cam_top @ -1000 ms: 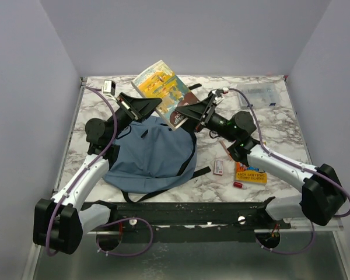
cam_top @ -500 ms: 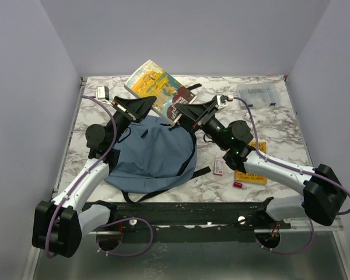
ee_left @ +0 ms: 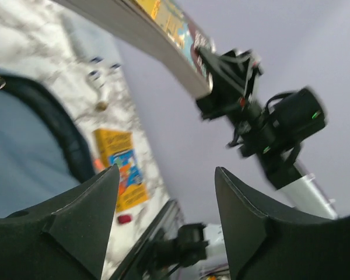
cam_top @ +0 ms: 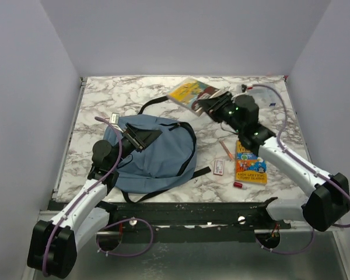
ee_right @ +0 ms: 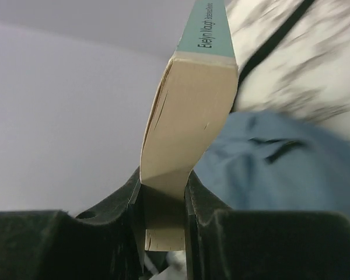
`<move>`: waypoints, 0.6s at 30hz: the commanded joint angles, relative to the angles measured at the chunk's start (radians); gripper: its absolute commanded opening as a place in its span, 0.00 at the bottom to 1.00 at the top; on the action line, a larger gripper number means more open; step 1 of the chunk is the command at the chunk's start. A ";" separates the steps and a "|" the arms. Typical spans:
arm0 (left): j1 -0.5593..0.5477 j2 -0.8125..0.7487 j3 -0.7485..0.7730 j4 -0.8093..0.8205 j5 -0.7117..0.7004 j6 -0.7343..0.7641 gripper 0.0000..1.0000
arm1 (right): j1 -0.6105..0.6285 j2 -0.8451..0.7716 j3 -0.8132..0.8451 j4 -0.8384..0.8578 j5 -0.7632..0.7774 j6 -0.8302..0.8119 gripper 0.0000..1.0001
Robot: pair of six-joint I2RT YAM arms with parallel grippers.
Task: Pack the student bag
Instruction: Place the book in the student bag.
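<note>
The student bag (cam_top: pixel 163 154) lies slate-blue and flat at the table's middle left; its fabric also shows in the right wrist view (ee_right: pixel 280 175). My left gripper (cam_top: pixel 141 139) hovers over the bag's upper left part, open, with nothing between its fingers (ee_left: pixel 166 170). My right gripper (cam_top: pixel 205 105) is at the back right, shut on a yellow-covered paperback book (cam_top: pixel 189 93) that it holds off the table, past the bag's far edge. In the right wrist view the book (ee_right: pixel 192 116) stands spine-up, pinched at its lower page edge by my right gripper (ee_right: pixel 163 204).
A yellow-and-blue booklet (cam_top: pixel 251 166), a small red-and-white card (cam_top: pixel 219 168), a small red piece (cam_top: pixel 238 185) and an orange pencil (cam_top: pixel 224 149) lie right of the bag. A clear plastic box (cam_top: pixel 261 93) sits at the back right. A black strap (cam_top: pixel 154 104) trails behind the bag.
The left gripper let go of the book, opened and drew back down over the bag. The right gripper closed on the book and carried it right, toward the back.
</note>
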 commanded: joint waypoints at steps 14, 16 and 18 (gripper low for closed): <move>-0.353 0.420 0.459 -0.899 0.164 0.749 0.65 | -0.206 -0.183 0.253 -0.645 0.258 -0.778 0.00; -0.382 0.483 0.528 -1.003 0.090 0.785 0.62 | -0.207 -0.186 0.253 -0.647 0.239 -0.785 0.00; -0.403 0.512 0.571 -1.071 0.018 0.803 0.60 | -0.207 -0.193 0.251 -0.652 0.231 -0.786 0.00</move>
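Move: The student bag's right rim lies about 14 cm to the left gripper's right, a couple of centimetres nearer the base and some 21 cm below; the card box is 27 cm right of that gripper, 9 cm back. From the right gripper, which holds the book, that rim is about 11 cm back and 2 cm left, well below. The treehouse book is some 27 cm right and 16 cm back of the right gripper, the white tap 28 cm right and 6 cm ahead. Keep the book pinched and swing the right gripper some 17 cm to the right, away from above the bag, rolling its left side down roughly 50 degrees so the fingers dip. Meanwhile bring the open left gripper down and right, about 11 cm each way and slightly back, towards the bag's right rim, turning its fingers to point right and slightly downward. ##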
